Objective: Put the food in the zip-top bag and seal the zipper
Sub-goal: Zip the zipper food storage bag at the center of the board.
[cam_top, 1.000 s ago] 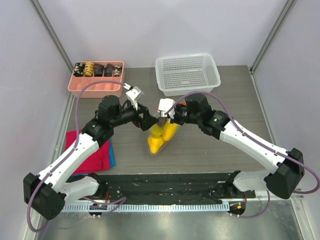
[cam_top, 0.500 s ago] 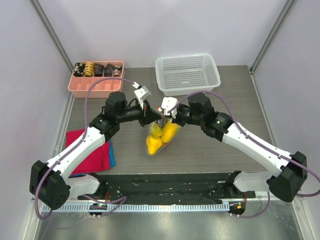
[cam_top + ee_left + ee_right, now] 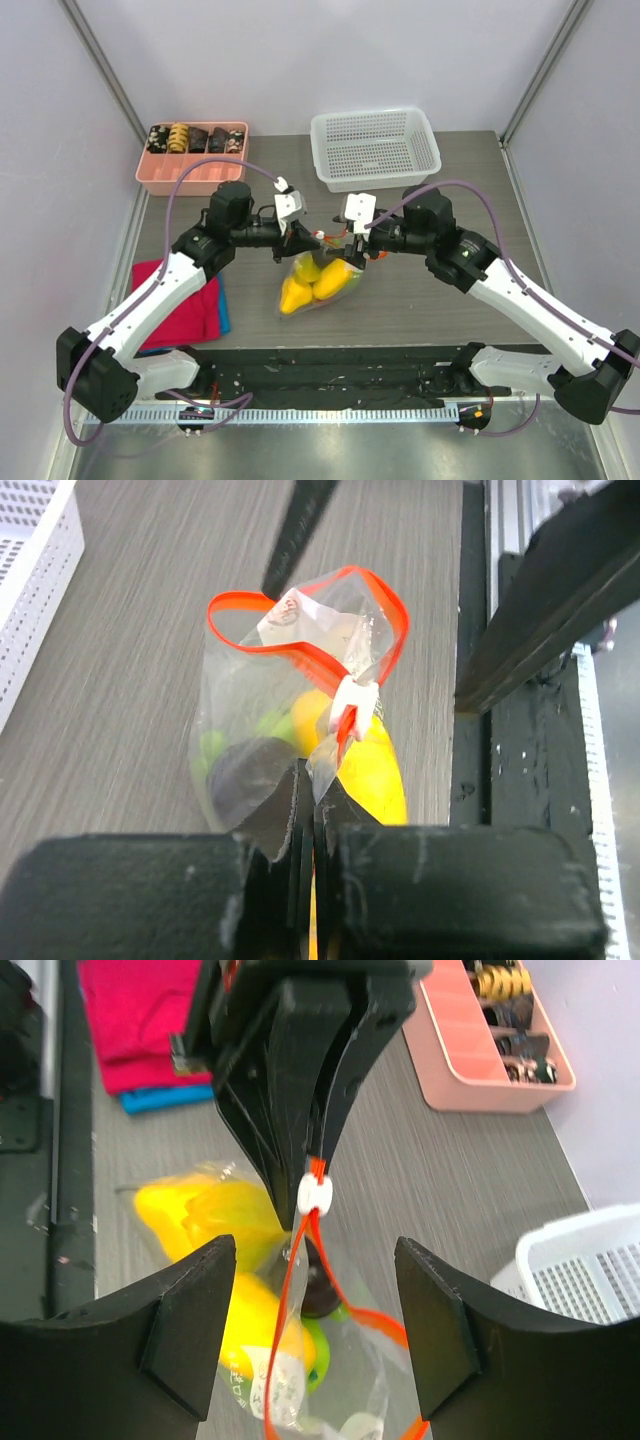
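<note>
The zip-top bag (image 3: 315, 280) hangs low over the table's middle, holding yellow lemons (image 3: 372, 770), a dark plum (image 3: 245, 775) and green fruit (image 3: 213, 746). Its zipper (image 3: 300, 652) stands open in an orange-red loop, with the white slider (image 3: 351, 696) at the end nearest my left gripper. That left gripper (image 3: 316, 780) is shut on the bag's clear corner just below the slider. My right gripper (image 3: 315, 1330) is open, one finger on each side of the zipper (image 3: 290, 1310) and touching nothing. From above, the left gripper (image 3: 303, 237) and right gripper (image 3: 345, 243) face each other over the bag's mouth.
A pink tray (image 3: 190, 178) with brown and black snack pieces sits at the back left. A white mesh basket (image 3: 375, 148) stands at the back centre. A red-pink cloth (image 3: 185, 310) over a blue one lies at the left. The black rail (image 3: 330, 365) runs along the near edge.
My left gripper moved in and shut on the bag's corner. My right gripper opened, let go of the bag and moved up. The bag sagged slightly leftward.
</note>
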Robot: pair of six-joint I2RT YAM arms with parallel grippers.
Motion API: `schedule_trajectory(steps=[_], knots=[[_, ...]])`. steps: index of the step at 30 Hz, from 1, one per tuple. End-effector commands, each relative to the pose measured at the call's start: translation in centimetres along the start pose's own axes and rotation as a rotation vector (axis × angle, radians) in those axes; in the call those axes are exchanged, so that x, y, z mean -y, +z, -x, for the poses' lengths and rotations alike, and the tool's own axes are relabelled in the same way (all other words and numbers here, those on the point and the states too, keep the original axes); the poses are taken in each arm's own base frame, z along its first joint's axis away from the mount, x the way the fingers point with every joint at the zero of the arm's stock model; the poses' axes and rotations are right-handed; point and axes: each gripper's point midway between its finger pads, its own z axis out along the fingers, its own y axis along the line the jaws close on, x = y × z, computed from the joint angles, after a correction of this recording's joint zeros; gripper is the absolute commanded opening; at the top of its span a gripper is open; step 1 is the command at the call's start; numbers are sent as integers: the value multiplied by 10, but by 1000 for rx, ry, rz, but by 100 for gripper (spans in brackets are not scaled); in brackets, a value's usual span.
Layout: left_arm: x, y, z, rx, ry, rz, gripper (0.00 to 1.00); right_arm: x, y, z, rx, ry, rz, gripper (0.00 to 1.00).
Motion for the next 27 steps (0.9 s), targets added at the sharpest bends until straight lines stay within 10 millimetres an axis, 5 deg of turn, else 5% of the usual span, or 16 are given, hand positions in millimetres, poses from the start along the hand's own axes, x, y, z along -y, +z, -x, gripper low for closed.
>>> schedule_trajectory(steps=[1,18,24,27], knots=[[13,-12,32,45,236,-61,0,-5,-7,45,130,13,67,70],[21,-16,40,51,294,-69,0,-7,20,44,129,37,166,44],[21,-18,46,64,300,-58,0,-7,24,32,103,39,160,10],[20,-20,49,75,299,-38,0,-9,23,23,85,34,154,1]])
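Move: The white zipper slider is about 3 cm to the left of the open right hand, 1 cm ahead and 1 cm below. It stands roughly 2 cm to the right of the left fingertips, level with them. Under it hangs the bag: the nearer yellow fruit is some 4 cm back from the right hand, 3 cm to its left and 17 cm down, and the avocado about 1 cm ahead, 4 cm left and 15 cm down. The zipper slider is what the right hand takes: it first rises about 2 cm while easing back, then works left and sinks again, some 3.5 cm leftward in all, turning about 10 degrees counter-clockwise as its fingers close from wide to nearly shut and pinch the slider. The shut left fingers keep the bag's zipper end pinched and draw it back about 1.5 cm, tilting slightly. ##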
